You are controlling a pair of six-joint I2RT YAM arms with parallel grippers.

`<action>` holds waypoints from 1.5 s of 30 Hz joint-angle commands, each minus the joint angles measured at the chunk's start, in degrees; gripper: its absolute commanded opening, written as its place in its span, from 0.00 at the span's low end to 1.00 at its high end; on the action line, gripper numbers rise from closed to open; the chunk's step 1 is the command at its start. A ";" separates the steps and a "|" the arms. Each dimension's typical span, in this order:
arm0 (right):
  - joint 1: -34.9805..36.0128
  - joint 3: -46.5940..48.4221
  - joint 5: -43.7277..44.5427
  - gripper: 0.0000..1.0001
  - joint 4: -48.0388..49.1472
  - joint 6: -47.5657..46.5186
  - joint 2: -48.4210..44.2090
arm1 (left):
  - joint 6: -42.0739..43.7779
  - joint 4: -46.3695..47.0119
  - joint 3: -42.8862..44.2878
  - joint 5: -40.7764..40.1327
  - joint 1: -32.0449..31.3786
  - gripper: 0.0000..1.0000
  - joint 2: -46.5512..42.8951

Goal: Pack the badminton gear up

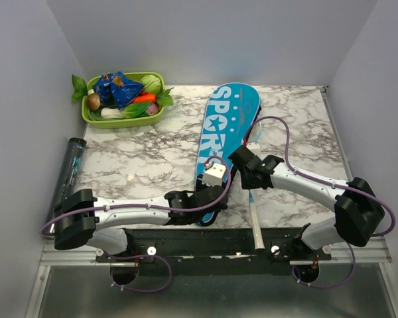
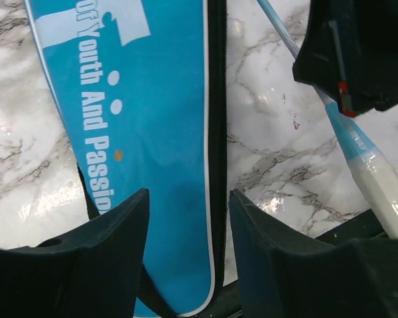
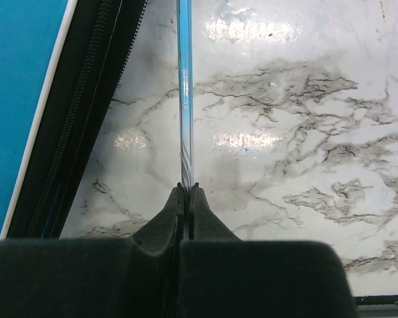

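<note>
The blue cover lettered "SPORT" lies slanted across the middle of the marble table. My left gripper hovers over its narrow near end. In the left wrist view this gripper is open, its fingers astride the cover's black zip edge. My right gripper is shut on the thin light-blue shaft of a racket just right of the cover. The racket's white handle points toward the near edge, and its head is partly hidden. A dark clear tube lies along the left edge.
A green tray of toy vegetables stands at the back left. The two grippers sit close together near the cover's narrow end. The black base rail runs along the near edge. Walls close in the left, back and right sides.
</note>
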 commanded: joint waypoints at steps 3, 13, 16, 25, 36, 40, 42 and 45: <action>-0.08 -1.05 -0.48 0.01 2.28 0.90 -0.30 | 5.35 5.50 1.00 -3.05 -4.04 0.61 5.00; -0.08 -1.84 -1.80 0.01 3.78 1.08 -0.92 | 2.98 -6.52 9.08 -21.24 -10.02 0.61 18.00; -0.08 -2.54 -1.98 0.01 4.22 1.26 -1.09 | 1.75 -9.43 11.37 -24.41 -10.46 0.61 20.90; -0.08 -3.51 -2.50 0.01 5.45 1.34 -0.83 | -0.09 -13.13 13.13 -28.19 -10.46 0.61 24.95; -0.08 -4.21 -3.56 0.01 6.68 1.52 -0.48 | 1.57 -9.71 11.64 -26.17 -10.55 0.16 26.37; -0.08 -4.47 -3.65 0.01 6.68 1.52 -1.17 | 1.84 -10.40 11.46 -27.13 -10.55 0.00 24.79; -0.08 -4.65 -3.82 0.01 6.77 1.61 -1.97 | 1.75 -10.93 11.29 -27.40 -10.46 0.00 23.38; -0.08 -5.00 -3.65 0.01 6.50 1.78 -3.90 | 0.26 -13.56 11.55 -27.49 -8.89 0.00 20.48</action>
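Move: The open left fingers hover over the lower part of the blue bag's right rim, about 6 cm below, 1 cm ahead and 1 cm left. From that hand, the racket's white grip lies some 8 cm back, 9 cm right and 6 cm lower. The right hand holds the racket shaft; from it that rim spot is roughly 5 cm back, 7 cm left and 1 cm lower. The left hand sinks about 5 cm, rolling some 30 degrees left-side-up, and closes, pinching the bag's right rim. ##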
